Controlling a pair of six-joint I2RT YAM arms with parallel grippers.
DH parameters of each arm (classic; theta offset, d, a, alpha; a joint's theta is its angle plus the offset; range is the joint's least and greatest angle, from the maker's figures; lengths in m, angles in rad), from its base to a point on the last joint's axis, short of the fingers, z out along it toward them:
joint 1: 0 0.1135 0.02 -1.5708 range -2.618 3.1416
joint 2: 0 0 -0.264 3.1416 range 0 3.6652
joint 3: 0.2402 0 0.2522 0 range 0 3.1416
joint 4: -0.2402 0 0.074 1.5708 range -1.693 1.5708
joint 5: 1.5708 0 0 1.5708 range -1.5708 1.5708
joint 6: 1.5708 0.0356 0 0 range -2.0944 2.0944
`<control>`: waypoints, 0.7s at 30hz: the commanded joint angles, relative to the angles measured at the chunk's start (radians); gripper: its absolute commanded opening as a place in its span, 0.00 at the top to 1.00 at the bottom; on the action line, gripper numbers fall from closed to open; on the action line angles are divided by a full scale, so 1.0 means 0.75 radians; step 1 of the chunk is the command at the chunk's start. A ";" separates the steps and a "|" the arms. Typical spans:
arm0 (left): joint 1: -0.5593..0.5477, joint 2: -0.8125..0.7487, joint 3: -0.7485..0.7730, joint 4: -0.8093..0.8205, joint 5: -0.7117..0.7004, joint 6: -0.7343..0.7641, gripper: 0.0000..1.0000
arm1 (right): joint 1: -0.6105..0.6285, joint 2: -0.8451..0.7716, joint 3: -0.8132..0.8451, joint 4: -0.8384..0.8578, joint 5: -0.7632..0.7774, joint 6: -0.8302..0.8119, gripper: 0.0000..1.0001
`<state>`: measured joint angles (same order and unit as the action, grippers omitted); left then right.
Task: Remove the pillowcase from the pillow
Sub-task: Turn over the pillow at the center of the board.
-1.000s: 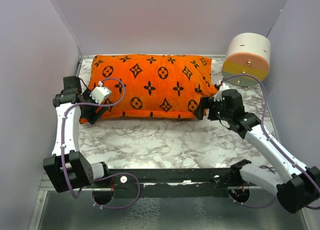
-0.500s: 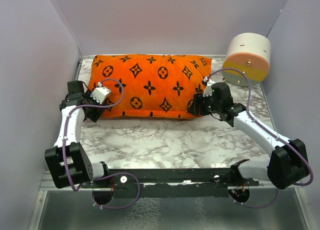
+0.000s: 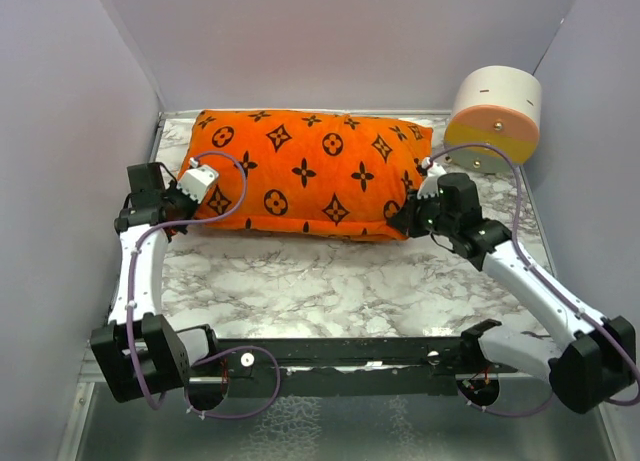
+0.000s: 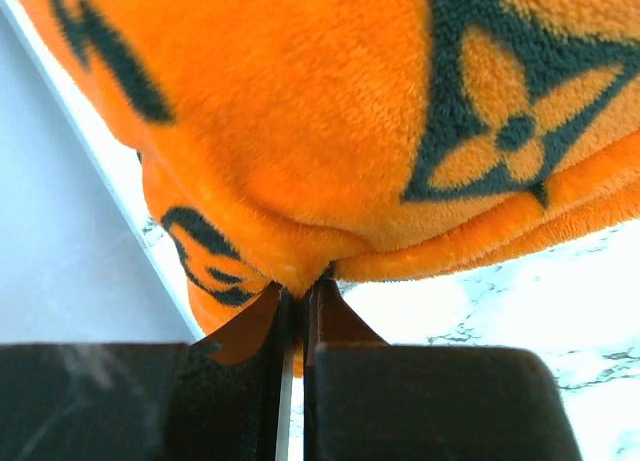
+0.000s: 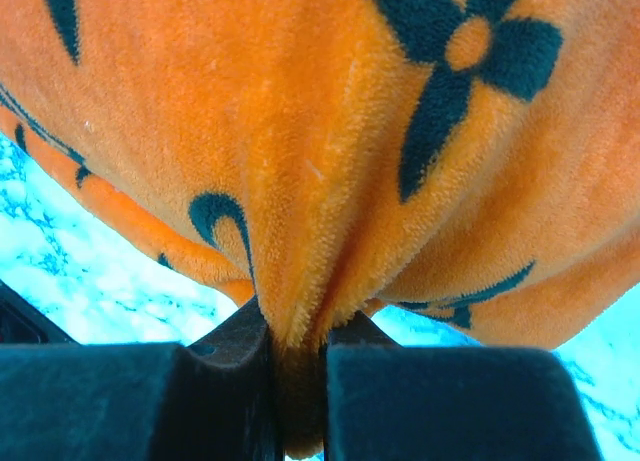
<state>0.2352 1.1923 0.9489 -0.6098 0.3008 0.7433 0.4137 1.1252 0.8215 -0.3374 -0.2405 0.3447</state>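
Observation:
An orange plush pillowcase (image 3: 310, 176) with black flower and diamond marks lies stuffed full across the back of the marble table (image 3: 330, 281). The pillow inside it is hidden. My left gripper (image 3: 188, 213) is shut on the pillowcase's near left corner; in the left wrist view the orange corner (image 4: 290, 266) is pinched between the black fingers of the left gripper (image 4: 298, 296). My right gripper (image 3: 408, 216) is shut on a fold at the right end, and in the right wrist view the bunched fabric (image 5: 300, 281) runs down into the right gripper (image 5: 298, 331).
A round white, orange and yellow cylinder (image 3: 493, 116) stands at the back right, close behind the right arm. Lavender walls close in the left, back and right sides. A black rail (image 3: 340, 356) runs along the near edge.
Both grippers have closed on the pillowcase, one at each end. The pillowcase has shifted slightly right and turned a little, its near edge raised.

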 commanded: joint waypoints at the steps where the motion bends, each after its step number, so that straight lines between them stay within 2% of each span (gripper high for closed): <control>1: -0.003 -0.144 0.110 -0.114 0.143 -0.031 1.00 | 0.012 -0.202 -0.037 -0.115 0.057 0.029 0.99; 6: -0.005 -0.267 0.142 -0.331 0.140 0.019 1.00 | 0.016 -0.385 -0.008 -0.261 0.091 0.038 0.99; 9: -0.004 -0.344 0.162 -0.383 0.114 0.041 1.00 | 0.017 -0.475 0.051 -0.369 0.092 0.048 0.99; 12: -0.005 -0.401 0.265 -0.438 0.124 0.032 1.00 | 0.017 -0.507 0.165 -0.488 0.066 0.067 0.99; 15: -0.005 -0.383 0.475 -0.486 0.145 -0.033 1.00 | 0.017 -0.488 0.353 -0.615 0.028 0.096 0.99; 21: -0.005 -0.243 1.043 -0.576 0.160 -0.173 1.00 | 0.015 -0.391 0.836 -0.831 -0.012 0.152 0.99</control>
<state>0.2268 0.9791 1.4708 -1.0473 0.3939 0.6842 0.4244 0.8181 1.1976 -0.9058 -0.2066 0.4213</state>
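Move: The left hand holds the orange pillow by its near edge at the left end; the pillow's middle is some 27 cm to its right and 11 cm ahead, about level in height. The right hand grips the near edge at the other end, with that middle about 19 cm to its left and 11 cm ahead. From the right hand, the cream drum stands roughly 20 cm ahead and 21 cm right. Both hands keep pinching the pillow's near edge, lifting it about 15–20 cm while pulling back towards the bases. ##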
